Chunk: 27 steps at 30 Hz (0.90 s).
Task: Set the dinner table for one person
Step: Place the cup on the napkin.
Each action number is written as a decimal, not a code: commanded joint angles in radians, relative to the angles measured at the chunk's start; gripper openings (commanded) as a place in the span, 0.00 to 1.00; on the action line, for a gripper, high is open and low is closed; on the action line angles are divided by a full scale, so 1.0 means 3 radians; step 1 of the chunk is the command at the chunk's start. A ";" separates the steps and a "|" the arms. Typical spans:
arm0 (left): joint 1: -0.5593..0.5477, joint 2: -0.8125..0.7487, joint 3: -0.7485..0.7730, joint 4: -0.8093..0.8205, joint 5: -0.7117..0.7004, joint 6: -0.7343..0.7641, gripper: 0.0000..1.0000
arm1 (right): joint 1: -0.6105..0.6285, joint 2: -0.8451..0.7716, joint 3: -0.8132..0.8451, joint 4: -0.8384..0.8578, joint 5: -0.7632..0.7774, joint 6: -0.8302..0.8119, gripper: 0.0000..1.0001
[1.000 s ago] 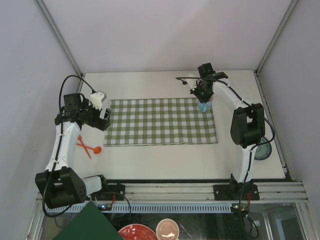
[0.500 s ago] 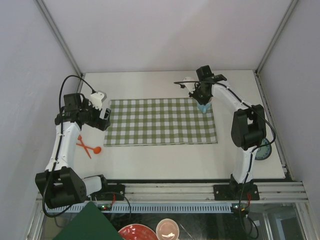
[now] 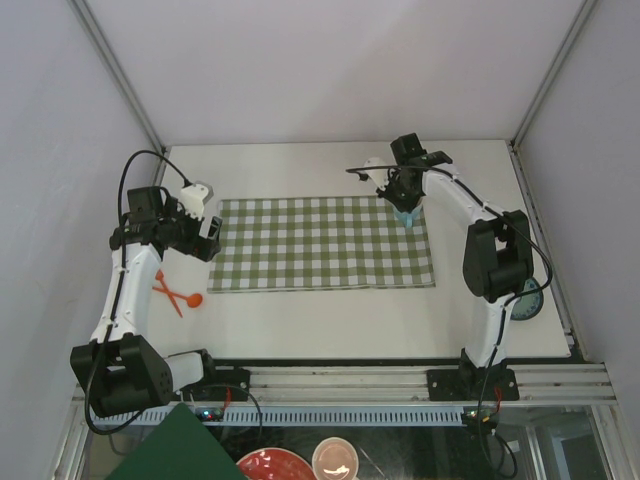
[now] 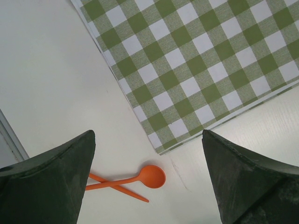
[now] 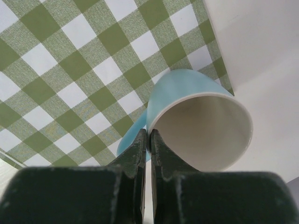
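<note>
A light-blue mug (image 5: 184, 88) with a white inside hangs over the far right corner of the green-and-white checked cloth (image 3: 320, 245). My right gripper (image 5: 149, 137) is shut on the mug's rim, one finger inside and one outside. From above, the mug (image 3: 405, 217) sits under the right gripper (image 3: 404, 196); whether it touches the cloth I cannot tell. My left gripper (image 4: 148, 135) stands open above the cloth's near left corner, holding nothing. An orange spoon (image 4: 152, 177) lies crossed over another orange utensil (image 4: 122, 191) on the dinner table (image 3: 300, 170).
A dark round dish (image 3: 526, 298) lies at the table's right edge, partly behind the right arm. Off the table, below the front rail, are a red bowl (image 3: 270, 466), a pale bowl (image 3: 336, 458) and a green board (image 3: 180, 450). Grey walls close in three sides.
My right gripper has shifted slightly toward the near side with the mug over the cloth's far right corner. The left arm has not moved.
</note>
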 commanded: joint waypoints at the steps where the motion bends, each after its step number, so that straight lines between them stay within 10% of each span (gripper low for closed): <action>1: 0.0028 -0.0051 -0.0067 0.0058 0.0006 0.0060 1.00 | -0.0029 -0.0230 -0.0058 0.0030 0.0012 -0.0040 0.00; 12: 0.0028 -0.0013 -0.0082 0.0068 -0.0004 0.0074 1.00 | -0.0146 -0.0430 -0.0100 0.0207 0.0134 0.0042 0.46; 27: 0.0046 -0.0054 -0.0077 0.0063 0.0047 0.0080 1.00 | -0.0925 -0.1076 -0.0037 -0.0170 -0.0016 0.0752 0.53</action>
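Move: Right at the back rim of the upright cup, the shut right fingertips still pinch its wall; the cup's middle lies about 4 cm ahead, 1 cm to the right and 5 cm below. The napkin's middle is some 22 cm left, 5 cm back and 10 cm down; the plate stands about 30 cm right and 19 cm back. From the left hand, the cup lies roughly 50 cm right, 15 cm ahead and 11 cm below. Opening its fingers to about half, the right hand lets go of the cup's rim while easing some 2 cm to the right at nearly the same height. It then climbs about 10 cm and swings farther right, speeding up away from the cup and off the napkin's far right corner, the fingertips tilting outward and the wrist turning about 15 degrees clockwise. ##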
